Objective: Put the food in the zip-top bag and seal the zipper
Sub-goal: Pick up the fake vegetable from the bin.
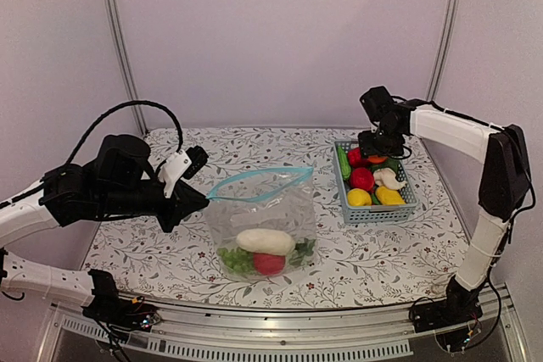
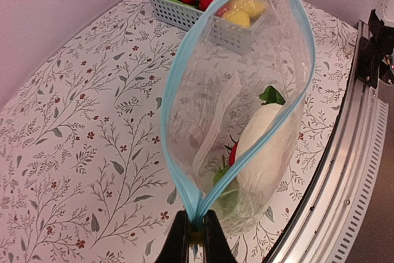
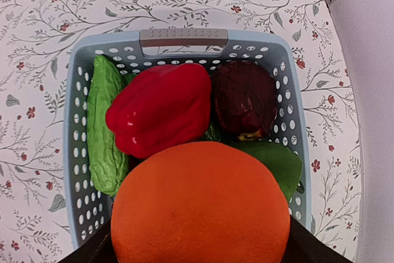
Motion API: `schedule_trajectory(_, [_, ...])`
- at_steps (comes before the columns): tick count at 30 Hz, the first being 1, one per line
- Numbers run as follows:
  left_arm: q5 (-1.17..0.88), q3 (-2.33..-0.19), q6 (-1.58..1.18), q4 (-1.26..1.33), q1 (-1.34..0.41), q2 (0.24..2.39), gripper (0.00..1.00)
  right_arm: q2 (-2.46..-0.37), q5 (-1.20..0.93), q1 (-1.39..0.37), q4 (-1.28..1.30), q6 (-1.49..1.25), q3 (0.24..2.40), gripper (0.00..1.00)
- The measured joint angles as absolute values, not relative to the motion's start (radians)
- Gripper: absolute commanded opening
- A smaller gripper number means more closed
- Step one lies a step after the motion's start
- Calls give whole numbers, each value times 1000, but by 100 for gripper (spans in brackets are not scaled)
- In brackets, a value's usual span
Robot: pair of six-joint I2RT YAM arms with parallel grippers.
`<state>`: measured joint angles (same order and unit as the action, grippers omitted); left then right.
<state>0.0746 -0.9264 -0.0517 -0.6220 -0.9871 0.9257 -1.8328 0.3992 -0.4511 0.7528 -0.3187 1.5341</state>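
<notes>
The zip-top bag (image 1: 263,218) stands open on the table with a white radish (image 1: 265,241), a red tomato (image 1: 269,264) and a green bunch (image 1: 235,258) inside. My left gripper (image 2: 196,232) is shut on the near end of the light blue zipper (image 2: 172,90) and holds the mouth up and apart. Over the basket (image 1: 377,214), my right gripper (image 3: 198,247) has its fingers against both sides of the round orange (image 3: 200,207). In the top view this gripper (image 1: 379,154) sits low at the basket's far end.
The blue mesh basket (image 3: 181,35) also holds a red pepper (image 3: 163,109), a dark red fruit (image 3: 245,97), a green vegetable (image 3: 104,127), and yellow and white pieces (image 1: 386,192). A metal rail (image 2: 345,152) runs along the table's near edge.
</notes>
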Motion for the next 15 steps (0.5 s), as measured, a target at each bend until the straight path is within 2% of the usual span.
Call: schedule_trajectory(15, [20, -1017, -52, -617, -987, 1016, 0, -1217, 97, -474, 882, -349, 1459, 59])
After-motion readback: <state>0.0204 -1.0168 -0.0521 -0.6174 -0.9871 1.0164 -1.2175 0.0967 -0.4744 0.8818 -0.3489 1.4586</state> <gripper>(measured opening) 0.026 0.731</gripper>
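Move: The right hand, with the orange already gripped over the far half of the bin, has the bag mouth about 29 cm to its left, 23 cm back and some 6 cm higher. The red pepper sits about 5 cm ahead and 4 cm left, the red tomato 5 cm back and 3 cm left, both roughly 5 cm below. From the left hand, still pinching the bag's near corner, the mouth's middle is some 10 cm right and 3 cm ahead, about 2 cm lower; the orange is about 39 cm right, 26 cm ahead and 9 cm lower. Keeping its grip on the orange, the right hand pulls it up some 18 cm out of the bin and back towards the robot by about 12 cm, gathering speed, with hardly any sideways travel; the wrist turns about 30 degrees, swinging the fingers round to the left. The left hand keeps pinching the bag rim and eases it about 2 cm to the right and slightly up. ##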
